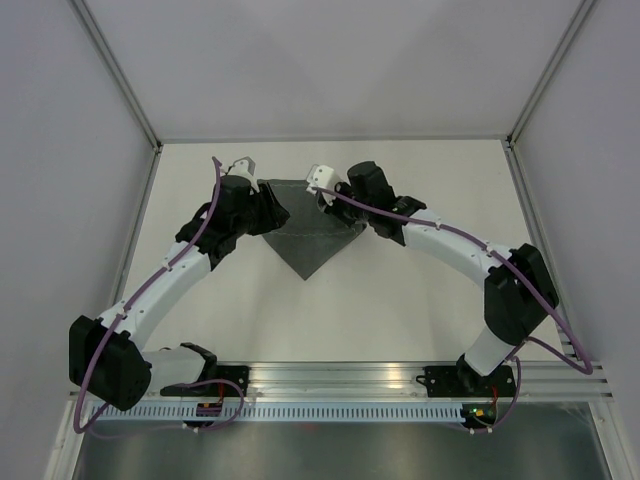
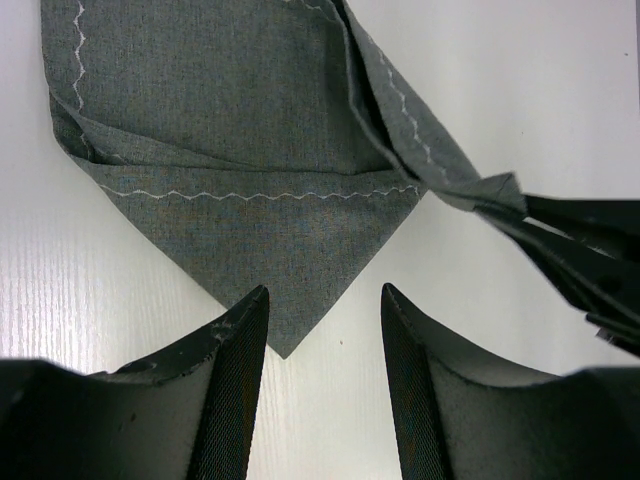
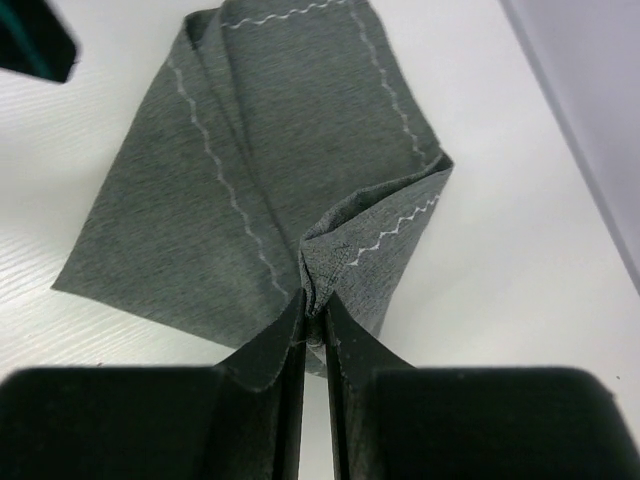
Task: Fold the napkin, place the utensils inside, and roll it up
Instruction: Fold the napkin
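The napkin point(image 1: 312, 240) lies partly folded into a dark grey five-sided shape mid-table, its point toward the arm bases. My right gripper point(image 3: 315, 318) is shut on a bunched corner of the napkin point(image 3: 250, 170) and holds that corner well above the table; in the top view the right gripper point(image 1: 338, 207) is at the cloth's right side. My left gripper point(image 2: 322, 300) is open, fingers point(image 2: 235, 345) well above the table, with a napkin point(image 2: 250, 140) tip in view between them, ungripped. From above, the left gripper point(image 1: 278, 214) covers the cloth's left part. The utensils show in no view.
White enclosure walls point(image 1: 80, 150) stand on the left, back and right of the white table point(image 1: 400, 310). An aluminium rail point(image 1: 350, 375) runs along the near edge. A dark, teal-edged shape point(image 3: 30, 40) cuts the right wrist view's top-left corner; I cannot tell what it is.
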Motion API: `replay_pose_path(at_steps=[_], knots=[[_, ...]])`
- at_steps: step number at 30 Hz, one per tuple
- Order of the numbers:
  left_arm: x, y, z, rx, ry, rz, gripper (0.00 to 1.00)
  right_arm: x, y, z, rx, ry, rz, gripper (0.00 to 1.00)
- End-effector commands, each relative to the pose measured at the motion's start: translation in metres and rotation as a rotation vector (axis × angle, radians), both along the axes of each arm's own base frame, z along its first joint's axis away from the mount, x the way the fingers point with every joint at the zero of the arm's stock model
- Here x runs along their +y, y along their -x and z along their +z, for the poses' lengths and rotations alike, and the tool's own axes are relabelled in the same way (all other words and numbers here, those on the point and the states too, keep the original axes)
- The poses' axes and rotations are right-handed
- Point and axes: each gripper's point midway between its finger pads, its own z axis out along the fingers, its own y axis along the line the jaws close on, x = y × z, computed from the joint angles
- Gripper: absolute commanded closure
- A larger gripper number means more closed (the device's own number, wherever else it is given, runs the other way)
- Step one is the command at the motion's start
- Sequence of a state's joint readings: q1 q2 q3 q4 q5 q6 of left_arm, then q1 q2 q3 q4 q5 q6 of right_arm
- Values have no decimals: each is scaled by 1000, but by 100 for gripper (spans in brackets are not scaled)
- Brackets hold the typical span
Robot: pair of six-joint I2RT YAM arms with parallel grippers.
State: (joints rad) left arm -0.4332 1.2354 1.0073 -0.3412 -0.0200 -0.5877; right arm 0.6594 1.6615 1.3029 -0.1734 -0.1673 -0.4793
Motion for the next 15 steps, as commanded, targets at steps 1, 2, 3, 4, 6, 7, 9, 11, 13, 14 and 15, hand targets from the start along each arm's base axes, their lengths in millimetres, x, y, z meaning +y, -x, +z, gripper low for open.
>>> replay_pose_path(at_steps=[1,2,3,4,6,7,9,11,13,14,15], knots=[[-4,-4,6,-11,47,9,46,15,16,-8,-3,11,62,83],[-4,-4,6,-11,47,11,46,17,18,-13,6,17,68,83],[-5,-4,8,-14,51,11,46,20,21,-17,22,15,76,83],[-5,-3,7,-12,52,11,46,24,24,-21,33,14,86,84],[-5,-4,8,-12,52,14,46,29,25,-34,65,18,91,84],[-8,-2,10,-8,67,-6,46,33,27,-36,83,6,99,84],[-8,-1,11,-11,68,-8,46,38,28,-47,117,2,103,84],[-8,0,12,-15,71,-7,46,42,30,-60,164,-2,108,84],[-8,1,13,-17,74,-10,46,47,32,-66,199,-16,116,84],[-8,1,12,-15,73,-10,46,49,33,-75,224,-13,119,84],[-8,2,12,-14,72,-12,46,52,34,-76,237,-20,122,84]])
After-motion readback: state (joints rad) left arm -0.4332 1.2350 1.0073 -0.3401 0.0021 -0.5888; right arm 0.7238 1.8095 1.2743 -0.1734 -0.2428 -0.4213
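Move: My right fingers are shut on the napkin's right corner. I'm taking it to the lower right part of the folded pocket, about 5 cm back, 4 cm left and 14 cm below that hand. The middle of the pocket's stitched seam lies level ahead and about 4 cm left; the napkin's near tip is some 9 cm back and 5 cm left, both 14 cm down. From my left hand that landing spot is roughly 2 cm back, 5 cm right and 15 cm down. I swing the pinched corner back and to the left with my right hand, a good 3 cm each way, while sinking; then I go on almost straight down towards the pocket, for about 8 cm of drop in all. My right fingers tip some 10 degrees further downward and keep their pinch on the cloth. ##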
